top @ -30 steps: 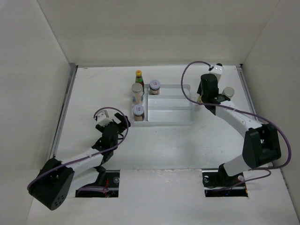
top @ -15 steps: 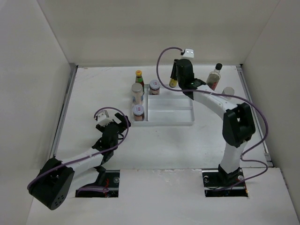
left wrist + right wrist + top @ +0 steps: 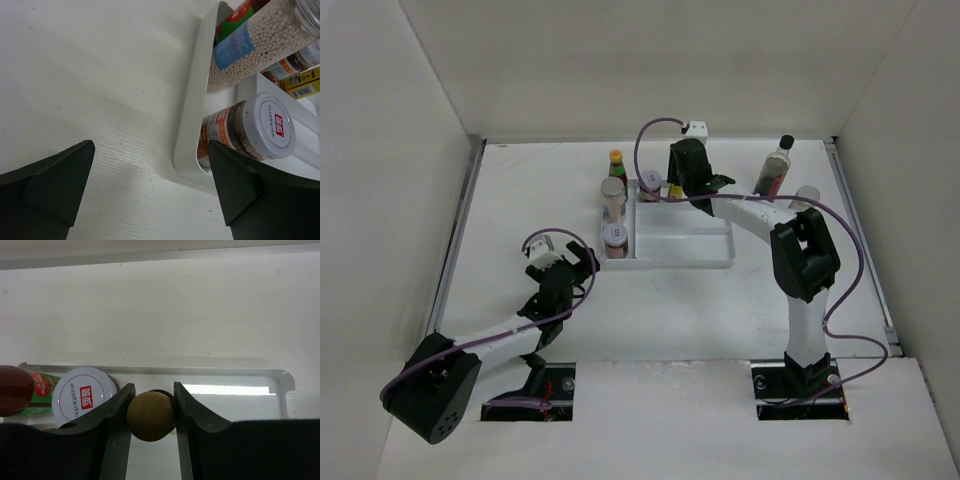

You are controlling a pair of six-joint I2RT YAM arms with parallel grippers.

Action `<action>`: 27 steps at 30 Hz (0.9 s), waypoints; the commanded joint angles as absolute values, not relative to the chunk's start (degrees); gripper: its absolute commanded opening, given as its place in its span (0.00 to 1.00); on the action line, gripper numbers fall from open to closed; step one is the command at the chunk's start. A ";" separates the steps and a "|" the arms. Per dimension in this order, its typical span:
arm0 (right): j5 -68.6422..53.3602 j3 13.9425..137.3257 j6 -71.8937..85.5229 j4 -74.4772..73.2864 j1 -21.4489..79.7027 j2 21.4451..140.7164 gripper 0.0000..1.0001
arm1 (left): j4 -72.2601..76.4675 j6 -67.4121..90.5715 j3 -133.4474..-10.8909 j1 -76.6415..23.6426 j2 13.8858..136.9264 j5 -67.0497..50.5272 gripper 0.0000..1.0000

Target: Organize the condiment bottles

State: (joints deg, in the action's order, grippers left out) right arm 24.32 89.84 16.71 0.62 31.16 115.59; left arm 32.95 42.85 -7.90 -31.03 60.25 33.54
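Note:
My right gripper (image 3: 677,186) is shut on a small yellow-capped bottle (image 3: 150,416), its cap pinched between both fingers over the back compartment of the white tray (image 3: 720,262). Beside it stands a white-lidded jar (image 3: 82,395). The tray's left column holds a peppercorn jar (image 3: 613,192), a spice jar (image 3: 613,237) and a green-labelled sauce bottle (image 3: 616,160). A tall dark black-capped bottle (image 3: 775,168) and a pale-lidded jar (image 3: 807,194) stand on the table at the right. My left gripper (image 3: 570,262) is open and holds nothing, just left of the tray's near corner (image 3: 192,125).
White walls close off the table at the back and on both sides. The right arm's cable (image 3: 650,135) loops above the tray's back edge. The tray's middle and right compartments (image 3: 685,222) show bare floor.
The right arm has swung left from the back right, carrying the yellow-capped bottle to the tray's back compartment and uncovering the tall dark bottle. The left arm has stayed put.

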 commanded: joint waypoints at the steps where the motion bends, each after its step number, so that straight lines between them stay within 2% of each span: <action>1: 24.61 90.27 17.31 6.68 31.51 114.61 0.33 | 36.30 43.24 -9.58 -30.36 59.95 32.70 1.00; 12: 24.08 87.98 17.84 7.73 31.77 111.01 0.61 | 36.21 43.24 -9.14 -29.93 59.06 32.26 1.00; 19: 22.15 82.63 17.32 7.29 31.16 99.42 0.85 | 35.77 43.24 -8.88 -29.84 57.66 32.08 1.00; 27: 24.86 76.47 14.42 6.24 20.45 88.25 0.86 | 35.68 43.15 -8.70 -30.10 56.69 32.69 1.00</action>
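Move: The right hand still has the yellow bottle by its cap end, the bottle's middle about 5 cm below the pads. A labelled jar stands 6 cm to the left of the bottle, level in depth, the green bottle some 13 cm left and a centimetre farther out, and the tall glass bottle about 22 cm to the hand's right, level with it. From the idle left hand, the yellow bottle is roughly 20 cm ahead, 26 cm right, slightly higher. Holding almost still at first, the right hand opens its fingers wide and lets go of the yellow bottle beside the jar. It then climbs about 15 cm with gathering speed, veering to its right by some 9 cm and drawing back a little, away from the bottle, while the fingers tip upward. ##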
